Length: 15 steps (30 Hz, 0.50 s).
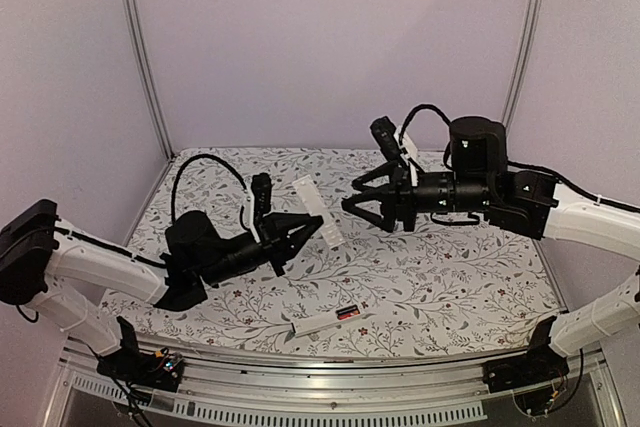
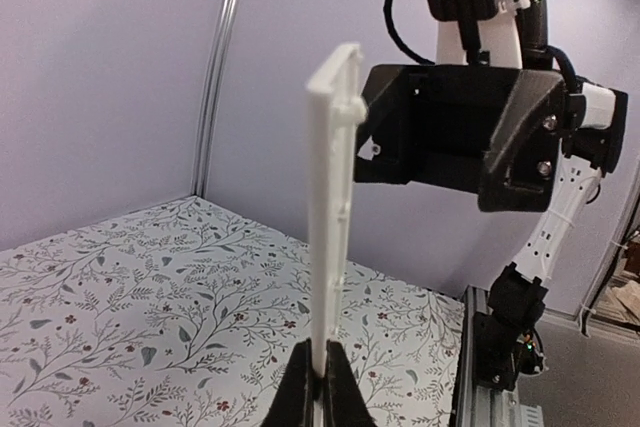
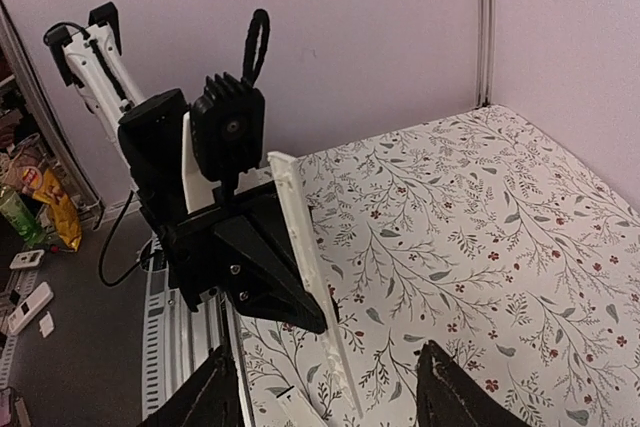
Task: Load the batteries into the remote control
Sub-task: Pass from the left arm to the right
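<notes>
The remote control (image 1: 315, 324), a slim white bar, lies on the table near the front edge. A red battery (image 1: 348, 312) with a dark end rests in its right end. My left gripper (image 1: 316, 221) (image 2: 322, 375) is shut on a thin white cover plate (image 1: 308, 195) (image 2: 330, 197) near its middle and holds it upright above the table. My right gripper (image 1: 355, 197) (image 3: 330, 397) is open just right of the plate, facing it, with nothing between its fingers. In the right wrist view the plate (image 3: 300, 237) stands ahead of the jaws, and one remote end (image 3: 300, 414) shows below.
The floral tablecloth (image 1: 450, 277) covers the table, which has purple walls on three sides and metal corner posts (image 1: 140, 47). An aluminium rail (image 1: 330, 387) runs along the front edge between the arm bases.
</notes>
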### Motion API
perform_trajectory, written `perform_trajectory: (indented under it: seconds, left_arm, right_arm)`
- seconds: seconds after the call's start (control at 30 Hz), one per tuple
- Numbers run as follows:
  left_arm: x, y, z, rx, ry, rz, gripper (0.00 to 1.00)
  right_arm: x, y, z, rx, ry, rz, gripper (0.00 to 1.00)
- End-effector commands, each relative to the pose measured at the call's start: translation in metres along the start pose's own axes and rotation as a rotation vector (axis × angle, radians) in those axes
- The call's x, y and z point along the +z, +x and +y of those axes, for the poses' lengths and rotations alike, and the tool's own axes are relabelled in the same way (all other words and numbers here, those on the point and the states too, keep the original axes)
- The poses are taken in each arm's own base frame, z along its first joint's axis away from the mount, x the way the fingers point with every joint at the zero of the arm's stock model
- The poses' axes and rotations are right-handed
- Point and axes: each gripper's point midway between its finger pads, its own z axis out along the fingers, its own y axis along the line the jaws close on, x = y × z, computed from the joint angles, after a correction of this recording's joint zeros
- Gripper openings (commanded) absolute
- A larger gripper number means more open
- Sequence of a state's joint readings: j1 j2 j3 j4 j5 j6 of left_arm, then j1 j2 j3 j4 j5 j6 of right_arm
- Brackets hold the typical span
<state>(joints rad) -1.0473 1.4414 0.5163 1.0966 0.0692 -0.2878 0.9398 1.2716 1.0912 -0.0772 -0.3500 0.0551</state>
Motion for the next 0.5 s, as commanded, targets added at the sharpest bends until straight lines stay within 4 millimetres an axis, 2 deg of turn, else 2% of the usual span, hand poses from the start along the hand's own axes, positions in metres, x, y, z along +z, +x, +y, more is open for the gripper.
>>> perform_trajectory:
  seconds: [0.0,0.07,0.2,0.33,0.47]
  left_arm:
    - [-0.011,0.011,-0.029,0.096,0.069,0.091,0.00]
    - [-0.013,0.009,-0.042,0.127,0.090,0.107,0.00]
    - [-0.022,-0.009,-0.064,0.139,0.140,0.072,0.00]
    - [-0.030,-0.032,-0.077,0.135,0.173,0.025,0.00]
    - [-0.033,-0.040,-0.086,0.149,0.202,0.016,0.00]
  right_arm:
    - [-0.022,-0.006,0.056,-0.166,-0.250,-0.095,0.60]
    - [-0.026,-0.011,0.068,-0.224,-0.284,-0.121,0.60]
    - [-0.024,-0.011,0.073,-0.255,-0.298,-0.098,0.60]
    - [-0.017,0.000,0.080,-0.269,-0.328,-0.065,0.59]
    - [-0.008,0.004,0.088,-0.307,-0.313,-0.059,0.58]
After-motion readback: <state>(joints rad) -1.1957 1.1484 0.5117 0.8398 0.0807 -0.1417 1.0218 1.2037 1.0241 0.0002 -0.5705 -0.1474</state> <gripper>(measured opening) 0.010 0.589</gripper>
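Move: My left hand already holds the white battery cover upright. My open right gripper, where I am taking it, is about 8 cm to that hand's right, level fore and aft and some 6 cm higher. From my right hand, the cover's middle is about 8 cm to the left, 1 cm ahead and 4 cm below. The remote with its batteries lies on the table, about 5 cm back, 1 cm right and 24 cm below my left hand. I draw both hands back about 7 cm side by side. My left keeps its pinch on the cover and climbs some 5 cm towards the right gripper's height, its fingers turning slightly clockwise. My right hand barely rises, swings nearly 20 degrees counter-clockwise with a small roll to point straight left at the cover, and keeps its fingers open without touching it. ##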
